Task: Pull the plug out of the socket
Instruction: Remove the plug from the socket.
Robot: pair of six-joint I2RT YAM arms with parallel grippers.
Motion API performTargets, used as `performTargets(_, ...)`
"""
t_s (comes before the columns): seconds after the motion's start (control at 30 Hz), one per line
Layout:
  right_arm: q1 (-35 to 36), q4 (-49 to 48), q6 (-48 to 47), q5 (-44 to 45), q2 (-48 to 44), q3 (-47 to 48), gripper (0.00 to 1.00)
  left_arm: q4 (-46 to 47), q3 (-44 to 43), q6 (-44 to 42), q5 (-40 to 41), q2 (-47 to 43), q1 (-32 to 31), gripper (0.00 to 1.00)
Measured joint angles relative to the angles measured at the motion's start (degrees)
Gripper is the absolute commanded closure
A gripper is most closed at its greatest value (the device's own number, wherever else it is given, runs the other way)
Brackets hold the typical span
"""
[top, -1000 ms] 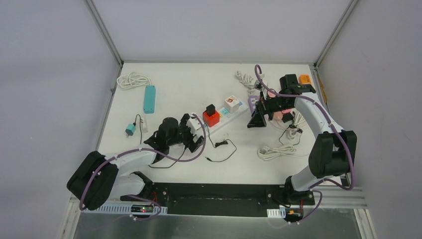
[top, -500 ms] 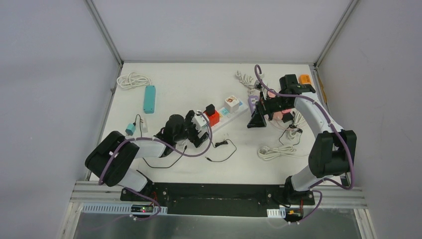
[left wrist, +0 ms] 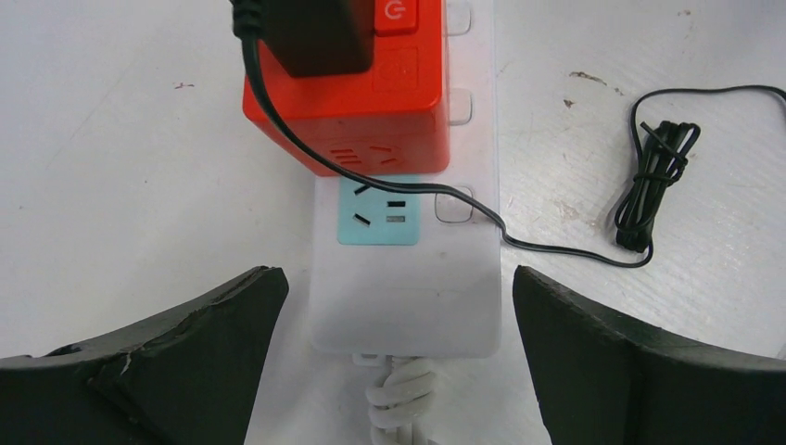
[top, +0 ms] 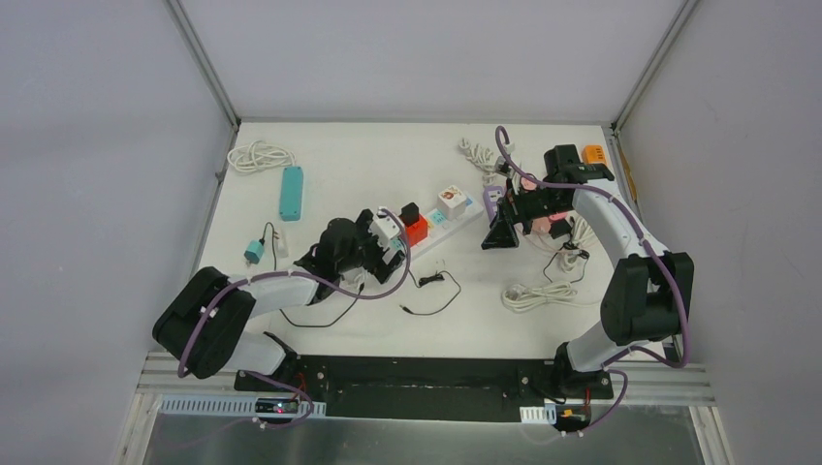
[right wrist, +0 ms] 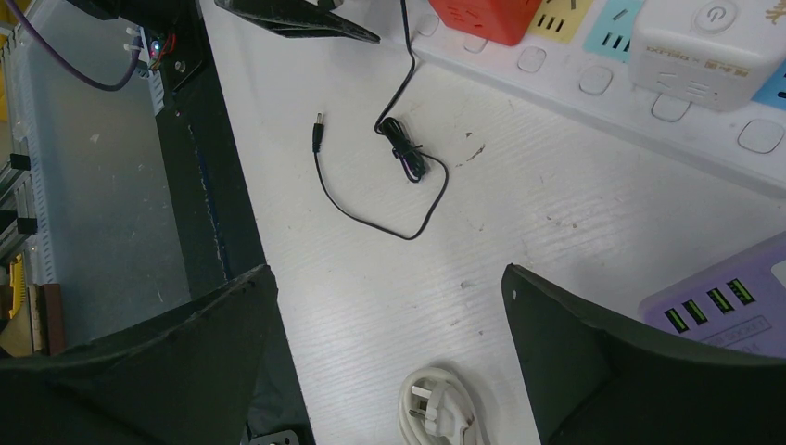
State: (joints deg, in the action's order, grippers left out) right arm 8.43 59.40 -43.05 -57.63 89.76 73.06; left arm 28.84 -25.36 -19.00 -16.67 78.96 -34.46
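A black plug (left wrist: 315, 37) sits in the top of a red cube adapter (left wrist: 348, 111), which stands on a white power strip (left wrist: 408, 269). Its thin black lead (left wrist: 649, 167) trails off to the right. My left gripper (left wrist: 399, 306) is open, one finger on each side of the strip's cabled end and clear of it, short of the red cube. From above, the left gripper (top: 386, 235) is at the strip's near-left end, beside the red cube (top: 417, 232) and black plug (top: 410, 212). My right gripper (top: 499, 231) hangs open past the strip's right end, holding nothing.
A white cube adapter (top: 450, 201) sits further along the strip. A purple strip (right wrist: 723, 306) and a coiled white cord with plug (right wrist: 440, 408) lie near the right gripper. A teal strip (top: 291, 192), a white cable coil (top: 260, 155) and a small teal adapter (top: 254, 252) lie at the left.
My left arm has moved forward and slightly down to the strip's near end, and its jaws now straddle that end, a little wider. The right arm has not moved.
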Motion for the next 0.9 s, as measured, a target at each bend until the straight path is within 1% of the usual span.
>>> performTargets(0.17,0.0,0.0,0.0,0.2,0.0,0.0,0.05,-3.2,-2.1,1.3,0.3,-0.2,0.0,0.01)
performTargets(0.4,0.0,0.0,-0.2,0.2,0.0,0.0,0.05,-4.6,-3.5,2.1,0.3,5.7,0.0,0.01)
performTargets(0.47,0.0,0.0,-0.2,0.2,0.0,0.0,0.05,-5.1,-3.5,2.3,0.3,6.3,0.0,0.03)
performTargets(0.53,0.0,0.0,-0.2,0.2,0.0,0.0,0.05,-5.0,-3.5,2.3,0.3,6.3,-0.1,0.06)
performTargets(0.67,0.0,0.0,-0.2,0.2,0.2,0.0,0.05,-3.5,-3.5,2.7,0.4,7.2,-0.2,0.19)
performTargets(0.7,0.0,0.0,-0.2,0.2,0.3,0.0,0.05,-3.2,-3.5,2.8,0.9,7.3,-0.4,0.24)
performTargets(0.73,0.0,0.0,-0.2,0.2,0.4,0.0,0.05,-3.1,-3.5,3.0,1.2,7.3,-0.5,0.35)
performTargets(0.77,0.0,0.0,-0.1,0.2,0.5,0.0,0.05,-3.0,-3.5,3.1,1.3,7.3,-0.8,0.41)
performTargets(0.83,0.0,-0.1,0.2,0.3,0.8,0.0,0.05,-2.8,-3.5,3.2,1.5,7.4,-1.0,0.52)
performTargets(0.9,0.0,-0.9,1.4,1.0,1.0,0.0,0.05,-2.4,-3.5,3.6,1.6,7.8,-1.2,0.6)
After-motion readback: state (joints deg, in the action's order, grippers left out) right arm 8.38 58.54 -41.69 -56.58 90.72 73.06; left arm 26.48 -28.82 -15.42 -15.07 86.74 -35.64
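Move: The near end of the white power strip lies almost under the left gripper, about 1 cm ahead, 1 cm right and 4 cm below. The red adapter is some 6 cm ahead and 6 cm right, with the black plug on top roughly 7 cm ahead, 5 cm right and 4 cm above the hand. The bundled black cord is about 3 cm back and 8 cm right. From the right hand, the strip's end is about level, 24 cm left and 14 cm below. Bring the open left gripper straight down about 3.5 cm over the cord end of the white strip, tipping the hand down slightly, under 10 degrees, so one finger comes to either side. Then stay at that height and close the fingers partway until they pinch the strip's sides, short of the red adapter. ##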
